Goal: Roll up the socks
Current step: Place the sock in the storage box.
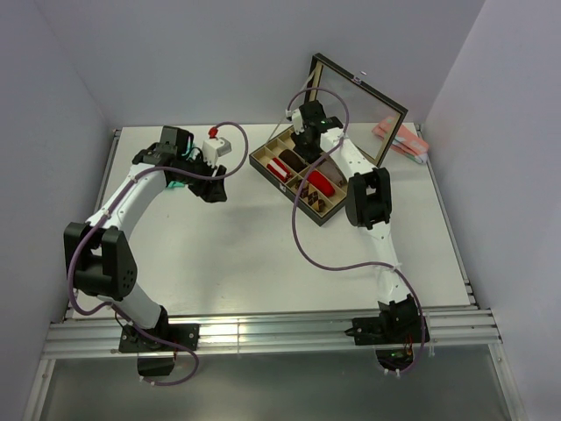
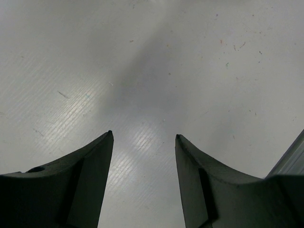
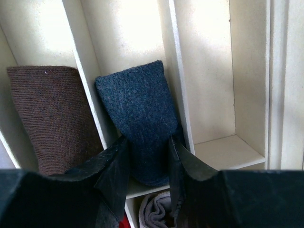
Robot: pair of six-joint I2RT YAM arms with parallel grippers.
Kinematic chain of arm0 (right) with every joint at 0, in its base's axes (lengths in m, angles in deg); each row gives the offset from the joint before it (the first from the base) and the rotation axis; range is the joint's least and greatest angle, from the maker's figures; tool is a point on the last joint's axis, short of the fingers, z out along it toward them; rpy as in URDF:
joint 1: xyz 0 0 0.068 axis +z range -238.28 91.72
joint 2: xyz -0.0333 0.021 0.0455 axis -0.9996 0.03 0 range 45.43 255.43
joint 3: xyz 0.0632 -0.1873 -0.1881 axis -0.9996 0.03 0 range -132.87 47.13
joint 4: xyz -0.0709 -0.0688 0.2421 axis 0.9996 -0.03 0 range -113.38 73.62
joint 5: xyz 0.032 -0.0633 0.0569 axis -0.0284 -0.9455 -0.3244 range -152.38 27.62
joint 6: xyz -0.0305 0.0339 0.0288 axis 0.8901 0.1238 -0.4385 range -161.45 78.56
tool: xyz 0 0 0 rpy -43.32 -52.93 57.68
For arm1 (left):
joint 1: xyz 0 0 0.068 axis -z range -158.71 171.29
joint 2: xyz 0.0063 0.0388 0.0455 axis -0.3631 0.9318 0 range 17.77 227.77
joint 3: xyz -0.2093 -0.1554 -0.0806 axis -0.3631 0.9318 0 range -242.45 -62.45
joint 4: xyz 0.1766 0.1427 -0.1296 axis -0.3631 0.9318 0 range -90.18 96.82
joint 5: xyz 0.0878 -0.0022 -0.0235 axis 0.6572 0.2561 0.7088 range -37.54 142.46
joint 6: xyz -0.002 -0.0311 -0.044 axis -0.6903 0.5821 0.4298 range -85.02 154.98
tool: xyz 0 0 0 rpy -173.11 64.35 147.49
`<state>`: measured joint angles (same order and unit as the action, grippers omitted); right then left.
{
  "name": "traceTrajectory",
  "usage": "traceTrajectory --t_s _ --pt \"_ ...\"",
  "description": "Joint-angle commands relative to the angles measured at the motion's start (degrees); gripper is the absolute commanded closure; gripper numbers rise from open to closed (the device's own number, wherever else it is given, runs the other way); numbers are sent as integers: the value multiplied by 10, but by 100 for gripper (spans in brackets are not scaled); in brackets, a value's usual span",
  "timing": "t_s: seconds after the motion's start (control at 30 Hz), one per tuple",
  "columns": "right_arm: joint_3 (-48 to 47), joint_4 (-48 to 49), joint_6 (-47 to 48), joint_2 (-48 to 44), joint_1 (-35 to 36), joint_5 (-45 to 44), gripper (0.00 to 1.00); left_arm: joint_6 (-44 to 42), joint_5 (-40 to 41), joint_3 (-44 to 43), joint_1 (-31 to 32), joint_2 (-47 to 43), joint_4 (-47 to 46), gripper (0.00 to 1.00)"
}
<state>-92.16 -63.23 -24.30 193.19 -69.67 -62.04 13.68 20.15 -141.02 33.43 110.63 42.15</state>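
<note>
In the right wrist view, a navy blue sock [image 3: 137, 104] lies rolled in a narrow compartment of a cream divided box [image 3: 213, 71]. My right gripper [image 3: 148, 140] is part open around its near end, one finger on each side. A dark brown sock [image 3: 47, 114] lies rolled in the compartment to its left. In the top view my right gripper [image 1: 307, 132] is over the far end of the box [image 1: 263, 160] and hides the navy sock. My left gripper [image 2: 144, 134] is open and empty over bare table, left of the box in the top view [image 1: 213, 191].
The box's glass lid [image 1: 359, 96] stands open at the back. Red rolls [image 1: 323, 184] fill other compartments, and a grey roll [image 3: 154, 211] lies in the one nearest my right gripper. A pink packet [image 1: 399, 140] lies at the table's far right. Something teal [image 1: 175, 185] shows under my left arm.
</note>
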Motion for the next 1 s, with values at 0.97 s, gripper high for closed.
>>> traceTrajectory --t_s 0.97 --pt "118 111 -76 -136 -2 -6 34 -11 -17 -20 4 0 7 39"
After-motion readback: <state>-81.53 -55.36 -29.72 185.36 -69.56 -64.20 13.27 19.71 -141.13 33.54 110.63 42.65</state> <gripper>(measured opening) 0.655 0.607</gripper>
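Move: My right fingers still pinch the rolled navy sock down in its compartment, its middle about 2 cm ahead and 1 cm left of my hand point. From this hand the brown sock lies some 3 cm back and 5 cm left, the grey one about 6 cm back and 7 cm right, and the red one roughly 10 cm back and 4 cm right. From my left hand the navy sock is about 21 cm ahead, 25 cm right and 12 cm lower. I spread my right fingers first, holding the hand almost in place so that they let go of the navy sock between the compartment walls. Then I lift that hand nearly straight up off the sock, slowly and then faster, about 2.5 cm in all, turning it some 5 degrees clockwise as the fingers ease a little wider. ##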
